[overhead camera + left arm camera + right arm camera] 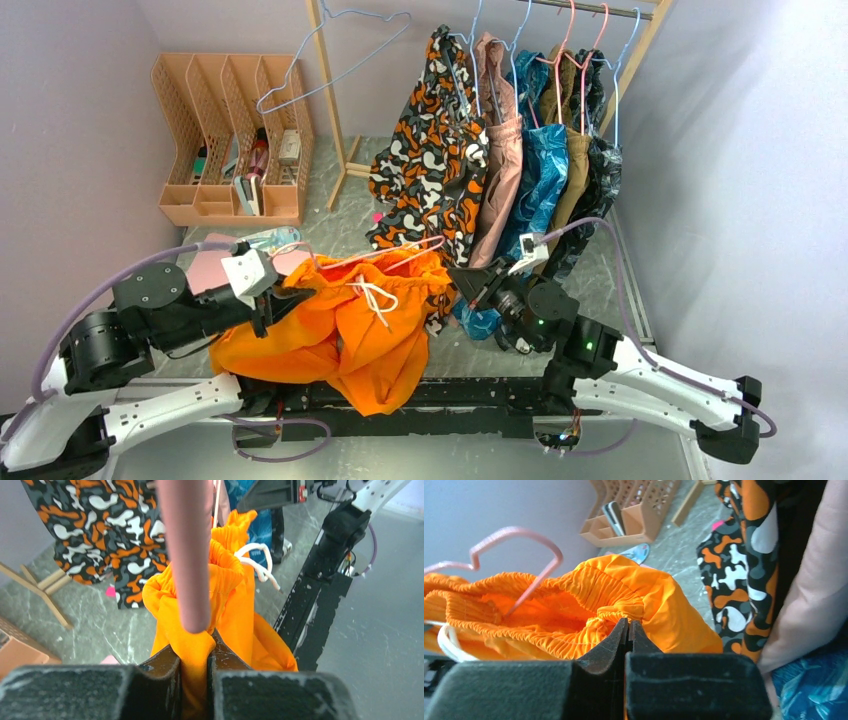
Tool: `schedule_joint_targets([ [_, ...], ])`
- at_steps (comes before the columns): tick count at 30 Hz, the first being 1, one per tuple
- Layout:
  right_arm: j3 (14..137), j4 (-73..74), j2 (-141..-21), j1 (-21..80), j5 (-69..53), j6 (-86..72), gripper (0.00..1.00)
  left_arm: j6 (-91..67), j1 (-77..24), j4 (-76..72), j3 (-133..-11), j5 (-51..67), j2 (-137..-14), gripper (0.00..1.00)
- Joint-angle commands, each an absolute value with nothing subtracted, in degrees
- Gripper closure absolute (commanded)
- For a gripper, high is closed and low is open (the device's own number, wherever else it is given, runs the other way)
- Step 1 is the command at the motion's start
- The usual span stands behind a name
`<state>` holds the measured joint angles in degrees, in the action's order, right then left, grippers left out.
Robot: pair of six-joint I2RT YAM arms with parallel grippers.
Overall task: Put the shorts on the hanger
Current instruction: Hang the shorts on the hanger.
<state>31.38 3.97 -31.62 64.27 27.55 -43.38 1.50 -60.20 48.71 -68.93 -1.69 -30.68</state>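
The bright orange shorts (pixel 370 340) hang stretched between my two grippers above the table, their legs drooping toward the near edge. My left gripper (pixel 272 305) is shut on a fold of the orange fabric (pixel 235 615), pinched between its jaws (pixel 195 647). My right gripper (pixel 462 280) is shut on the gathered waistband (pixel 574 600) at its tips (pixel 629 622). The pink hanger (pixel 395 250) lies along the top of the shorts; its wire (pixel 531 532) dips into the waist opening, and it shows blurred and close in the left wrist view (pixel 185 555). A white drawstring (pixel 375 295) dangles at the front.
A wooden rack at the back carries several hung garments, the orange-black-white patterned one (pixel 430 150) just behind the shorts. A light-blue hanger (pixel 330 55) hangs on the rack's left post. A tan desk organizer (pixel 230 130) stands at back left.
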Motion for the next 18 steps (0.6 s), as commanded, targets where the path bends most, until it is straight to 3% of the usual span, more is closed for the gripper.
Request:
schedule_joint_targets([
  [1, 35.39, 13.05, -34.76, 64.07, 38.09, -41.48, 1.00, -1.21, -60.12, 51.47, -70.31, -1.65, -30.09, 0.93],
  [12, 41.30, 14.46, -34.91, 64.03, 46.25, -32.40, 1.00, -2.23, -60.10, 52.91, -67.31, 0.53, -29.32, 0.93],
  [18, 42.95, 9.35, -33.24, 63.98, 43.88, -24.10, 1.00, -2.03, -60.11, 51.42, -64.44, 3.74, -30.20, 0.93],
])
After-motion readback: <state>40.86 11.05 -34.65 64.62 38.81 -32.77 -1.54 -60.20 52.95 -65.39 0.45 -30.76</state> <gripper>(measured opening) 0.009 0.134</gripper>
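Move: The right hand already pinches the right end of the shorts' waistband; the pink hanger's right corner stands roughly 3 cm ahead of it, 3 cm left and 5 cm higher. The camouflage shorts hang some 20 cm ahead and 3 cm left, the pink shorts about 18 cm ahead and 7 cm right. From the left hand, gripping the waistband's left part, that corner is around 22 cm right, 7 cm ahead and a little lower. Still pinching the waistband's right end, the right hand eases forward about 2 cm, then draws the cloth right and up some 3 cm each way, past the hanger's right corner, turning about 10 degrees clockwise. The left hand keeps its hold on the gathered waistband and sinks about 4 cm, its wrist tilting slightly, so the hanger comes down as the right side rises. ##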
